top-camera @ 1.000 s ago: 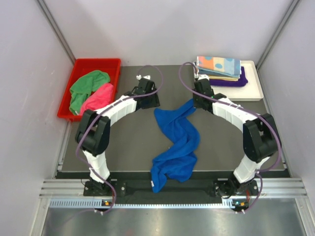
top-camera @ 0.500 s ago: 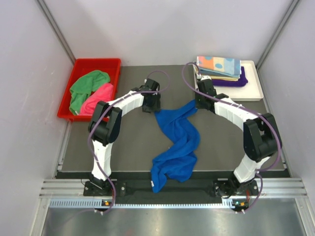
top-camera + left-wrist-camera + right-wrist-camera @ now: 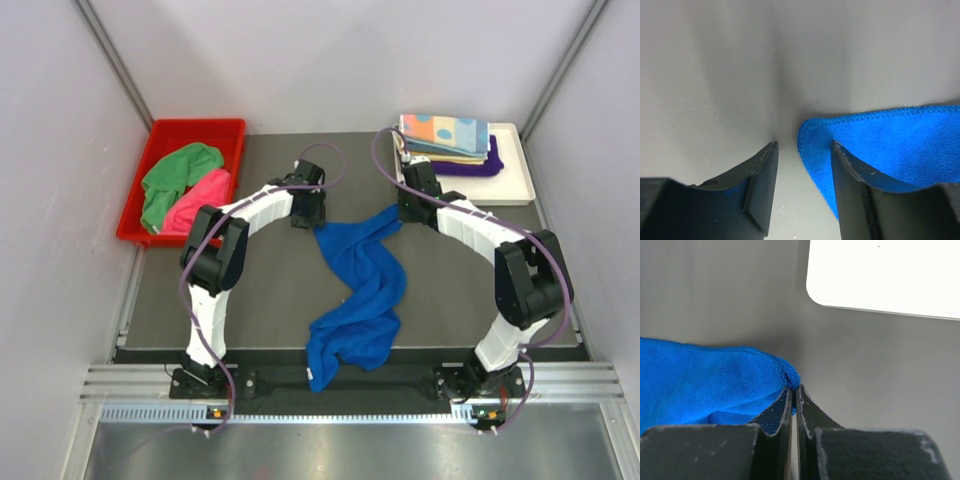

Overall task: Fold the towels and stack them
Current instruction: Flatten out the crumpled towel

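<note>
A royal blue towel [image 3: 360, 290] lies crumpled down the middle of the dark mat, its near end hanging over the front edge. My left gripper [image 3: 308, 215] is low at the towel's far left corner, open; in the left wrist view the corner [image 3: 815, 132] sits between the fingers [image 3: 804, 146], with the right finger over the cloth. My right gripper [image 3: 410, 212] is shut on the far right corner [image 3: 785, 371], pinched at the fingertips [image 3: 794, 387]. A folded stack of towels [image 3: 445, 135] rests on a white tray [image 3: 515, 185].
A red bin [image 3: 160, 135] at the far left holds a green towel [image 3: 175, 175] and a pink towel [image 3: 205, 195]. The white tray's corner [image 3: 880, 275] shows just beyond my right gripper. Grey walls close in both sides and the back.
My left arm lowered its gripper to the blue towel's far left corner, its elbow shifting inward. The right gripper stayed shut on its corner, barely moving.
</note>
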{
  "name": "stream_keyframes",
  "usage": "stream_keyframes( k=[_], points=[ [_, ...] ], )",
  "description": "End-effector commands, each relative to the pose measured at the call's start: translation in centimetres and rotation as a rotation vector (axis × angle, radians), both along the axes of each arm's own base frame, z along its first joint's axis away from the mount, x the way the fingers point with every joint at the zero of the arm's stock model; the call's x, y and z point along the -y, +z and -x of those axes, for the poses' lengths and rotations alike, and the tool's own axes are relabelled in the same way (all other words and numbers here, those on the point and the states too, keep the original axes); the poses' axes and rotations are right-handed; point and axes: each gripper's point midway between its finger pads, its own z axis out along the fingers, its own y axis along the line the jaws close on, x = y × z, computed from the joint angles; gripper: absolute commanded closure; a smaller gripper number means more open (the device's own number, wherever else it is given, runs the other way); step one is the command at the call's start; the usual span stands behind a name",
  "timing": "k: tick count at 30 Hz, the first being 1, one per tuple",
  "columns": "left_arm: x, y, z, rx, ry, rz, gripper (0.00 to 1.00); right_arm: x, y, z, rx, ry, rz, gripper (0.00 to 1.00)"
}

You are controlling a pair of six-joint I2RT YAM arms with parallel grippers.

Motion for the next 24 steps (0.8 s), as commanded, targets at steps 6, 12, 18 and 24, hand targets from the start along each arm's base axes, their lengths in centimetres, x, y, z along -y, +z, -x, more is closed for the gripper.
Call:
stream_keyframes(
  k=[6, 12, 18, 24],
  points=[
    [0.9, -2.4, 0.3, -0.028, -0.015, -0.008, 0.50, 0.5, 1.4, -0.7, 0.045, -0.019, -0.036, 1.00],
    [1.2, -3.1, 0.5, -0.037, -0.015, -0.024, 0.54, 0.7, 1.4, -0.6, 0.045, -0.023, -0.043, 1.00],
    [0.8, -3.1, 0.7, -0.033, 0.003, -0.051, 0.77, 0.9, 1.8, -0.7, 0.053, -0.024, -0.047, 1.00],
    [-0.3, 1.0, -0.1, 0.053, 0.032, -0.085, 1.00, 0.4, 3.3, -0.7, 0.082, -0.006, -0.079, 1.00]
  ],
)
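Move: Just between the half-open left fingers, about 1 cm ahead and 1 cm to the right, lies the blue towel's loose corner, at fingertip height. The held corner is some 20 cm right of the left hand, level with it and about 6 cm higher; the towel's bunched middle lies 10 cm right and 19 cm back. From the right hand the loose corner is roughly 20 cm left, straight across and 6 cm lower. Skimming low at an unchanged height, the left hand eases about 1.5 cm to the right and 1 cm forward, onto the blue towel's loose corner, then shuts its half-open fingers and pinches the corner's tip. The right hand stays nearly in place, fingers shut, and keeps its hold on the other corner. ##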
